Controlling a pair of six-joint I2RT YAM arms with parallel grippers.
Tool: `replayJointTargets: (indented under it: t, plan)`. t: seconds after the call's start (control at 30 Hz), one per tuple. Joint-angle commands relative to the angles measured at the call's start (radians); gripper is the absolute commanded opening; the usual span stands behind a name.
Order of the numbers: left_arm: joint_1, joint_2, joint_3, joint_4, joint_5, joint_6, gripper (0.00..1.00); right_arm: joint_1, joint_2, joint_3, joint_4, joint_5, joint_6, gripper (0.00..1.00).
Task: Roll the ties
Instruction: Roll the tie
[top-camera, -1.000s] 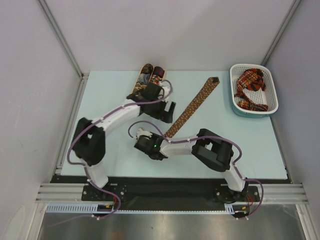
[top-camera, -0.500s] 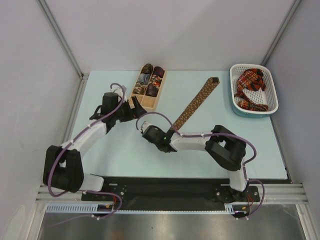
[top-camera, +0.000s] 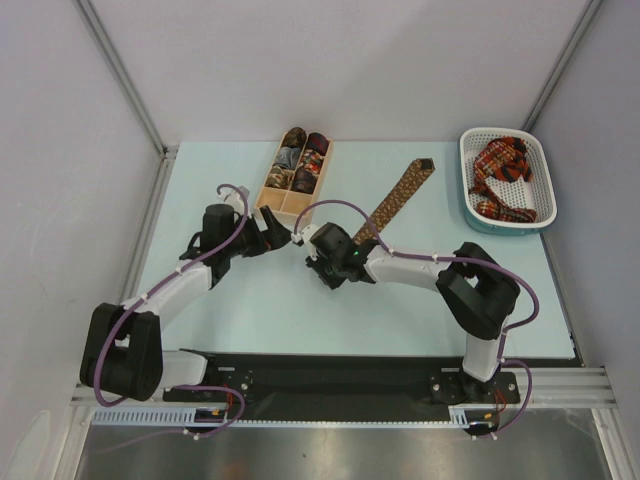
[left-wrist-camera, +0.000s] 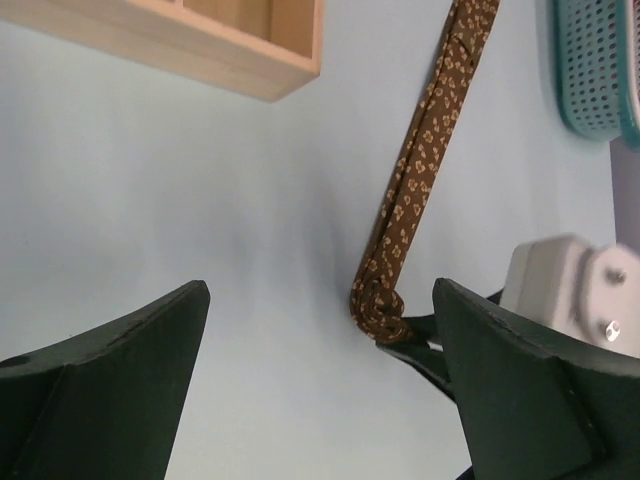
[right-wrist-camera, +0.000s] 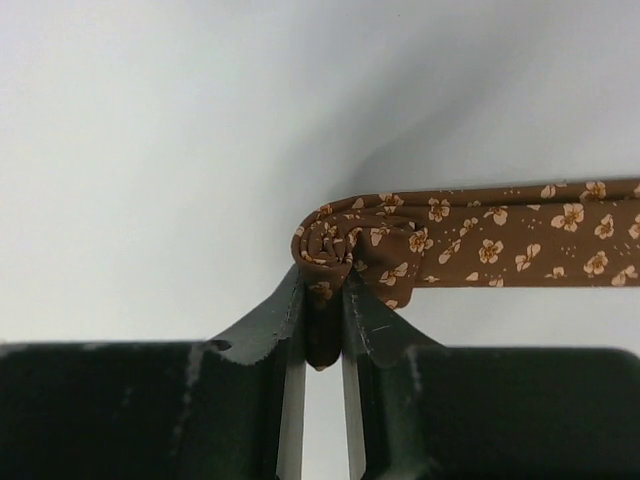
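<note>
A brown tie with a small gold flower pattern lies flat, running diagonally toward the back right. Its near end is wound into a small roll. My right gripper is shut on that roll, a fold of fabric pinched between its fingers. From above, the right gripper covers the roll. The left wrist view shows the roll and the strip of tie ahead. My left gripper is open and empty, just left of the roll. A red plaid tie lies bunched in the basket.
A light wooden divided box with several rolled ties stands at the back, just behind the left gripper; its corner is close. A white perforated basket sits at the back right, its edge in the left wrist view.
The left arm drew back from the box and now points its open gripper at the roll. The right gripper moved toward the back right along the tie, and the flat stretch is shorter.
</note>
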Motion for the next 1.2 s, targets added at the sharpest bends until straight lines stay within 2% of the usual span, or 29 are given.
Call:
replayJointTargets:
  t: [0.0,0.13,0.27,0.5,0.73,0.83,1.17]
  plan:
    - [0.004,-0.032,-0.031,0.09,0.012,-0.006,1.0,-0.076,-0.048,0.002,0.031,-0.235,0.033,0.0]
    - [0.004,-0.036,-0.077,0.161,0.046,0.001,1.0,-0.156,-0.029,0.003,0.046,-0.474,0.082,0.0]
    - [-0.019,-0.013,-0.091,0.19,0.109,0.049,1.0,-0.215,0.018,0.023,0.048,-0.648,0.108,0.0]
    - [-0.162,0.024,-0.057,0.164,0.037,0.162,1.0,-0.288,0.121,0.071,0.081,-0.91,0.174,0.0]
    - [-0.252,0.075,0.015,0.071,-0.006,0.284,1.0,-0.348,0.192,0.097,0.12,-1.053,0.22,0.0]
    - [-0.281,0.081,0.017,0.083,-0.02,0.313,1.0,-0.366,0.219,0.121,0.099,-1.091,0.217,0.0]
    - [-0.384,0.159,0.078,0.049,-0.084,0.475,1.0,-0.409,0.293,0.17,0.054,-1.16,0.202,0.0]
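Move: The tie roll is pinched in the right fingers; the unrolled tie runs diagonally out from there, its middle about 11 cm ahead and 11 cm to the right, some 2 cm lower. From the open left hand, the roll lies about 12 cm to the right, 6 cm back and 8 cm below. The wooden tray's middle is some 12 cm ahead of the left hand, 2 cm to its right and 8 cm below. Right fingers, still gripping, turn the roll some 60 degrees forward-right; open left hand approaches it right, back and down. ##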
